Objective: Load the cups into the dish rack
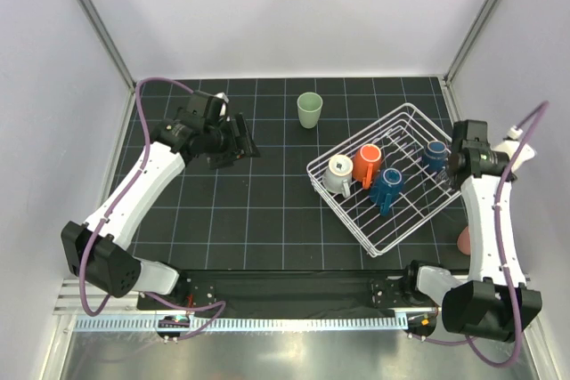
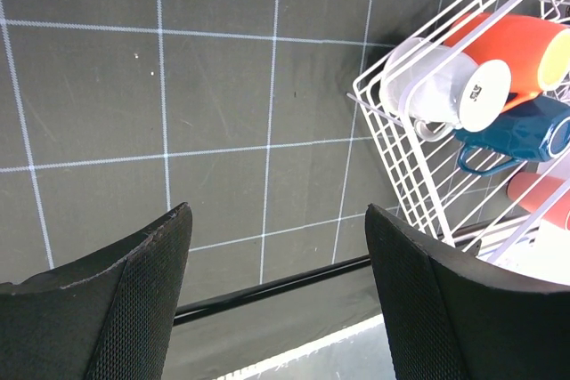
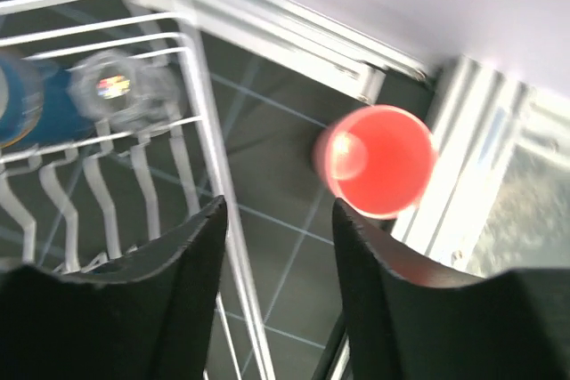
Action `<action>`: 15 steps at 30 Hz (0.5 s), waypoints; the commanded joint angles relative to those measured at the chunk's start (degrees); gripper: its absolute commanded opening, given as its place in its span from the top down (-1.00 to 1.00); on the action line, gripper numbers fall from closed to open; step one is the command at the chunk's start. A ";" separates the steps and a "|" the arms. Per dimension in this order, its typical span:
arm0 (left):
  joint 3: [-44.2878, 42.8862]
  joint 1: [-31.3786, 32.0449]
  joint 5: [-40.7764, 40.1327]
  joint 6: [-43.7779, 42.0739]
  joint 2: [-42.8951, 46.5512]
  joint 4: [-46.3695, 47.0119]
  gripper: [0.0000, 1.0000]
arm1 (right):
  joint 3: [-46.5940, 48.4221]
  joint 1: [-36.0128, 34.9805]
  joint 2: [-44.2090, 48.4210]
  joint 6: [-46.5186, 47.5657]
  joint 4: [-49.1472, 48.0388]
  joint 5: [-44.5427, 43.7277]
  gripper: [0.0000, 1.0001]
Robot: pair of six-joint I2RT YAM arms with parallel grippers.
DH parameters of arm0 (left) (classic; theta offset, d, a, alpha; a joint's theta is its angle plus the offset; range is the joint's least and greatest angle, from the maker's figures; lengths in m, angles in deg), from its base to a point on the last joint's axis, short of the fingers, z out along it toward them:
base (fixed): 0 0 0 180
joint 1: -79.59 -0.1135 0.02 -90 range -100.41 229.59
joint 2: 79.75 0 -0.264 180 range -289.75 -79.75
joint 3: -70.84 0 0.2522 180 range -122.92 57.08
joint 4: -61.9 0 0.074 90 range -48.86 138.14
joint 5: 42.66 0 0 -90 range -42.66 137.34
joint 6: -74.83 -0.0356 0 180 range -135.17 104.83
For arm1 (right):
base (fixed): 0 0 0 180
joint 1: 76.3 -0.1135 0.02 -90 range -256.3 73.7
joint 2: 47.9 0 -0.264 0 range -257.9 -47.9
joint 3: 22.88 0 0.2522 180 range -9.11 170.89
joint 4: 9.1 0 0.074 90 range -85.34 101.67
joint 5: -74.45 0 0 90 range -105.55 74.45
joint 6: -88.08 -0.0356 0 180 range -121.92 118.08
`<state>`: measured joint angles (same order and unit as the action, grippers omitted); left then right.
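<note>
The white wire dish rack sits right of centre and holds a white mug, an orange mug, a blue mug and a navy cup. A pale green tumbler stands upright on the mat behind the rack. A pink cup stands upright outside the rack's right edge, partly hidden by the right arm in the top view. My right gripper hovers open just short of that pink cup, with the rack's rim beside its left finger. My left gripper is open and empty over bare mat, far left of the rack.
A clear glass lies in the rack beside a blue cup. The black gridded mat ends at a metal rail in front. White walls with metal corner posts enclose the table on three sides.
</note>
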<state>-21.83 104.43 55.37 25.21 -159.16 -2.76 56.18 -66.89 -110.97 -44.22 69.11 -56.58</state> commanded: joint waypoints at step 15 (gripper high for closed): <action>-3.53 -0.41 2.25 -4.25 -0.83 -0.70 -0.52 | -11.42 14.58 1.63 -9.38 -4.41 -3.88 -0.08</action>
<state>-22.62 104.32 57.25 23.28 -159.73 -3.22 45.69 -53.34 -109.26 -53.07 69.24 -59.27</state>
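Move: The pink cup, standing upright in the near right corner, lies about 7 cm back, 4 cm to the right and 15 cm below the right hand. The clear glass in the dish rack is some 11 cm ahead of that hand, 2 cm left and 14 cm lower. The rack's middle sits roughly 10 cm ahead, 19 cm left and 15 cm down. From the idle left hand the pink cup is about 58 cm right, 16 cm back and 17 cm below. Swing the right gripper away from the rack towards the pink cup: draw back about 6 cm, fast at first and then easing, while sinking some 5 cm and drifting a few centimetres right. Turn it about 20 degrees clockwise so the fingers point right and down over the cup, and keep them open, clear of its rim. ##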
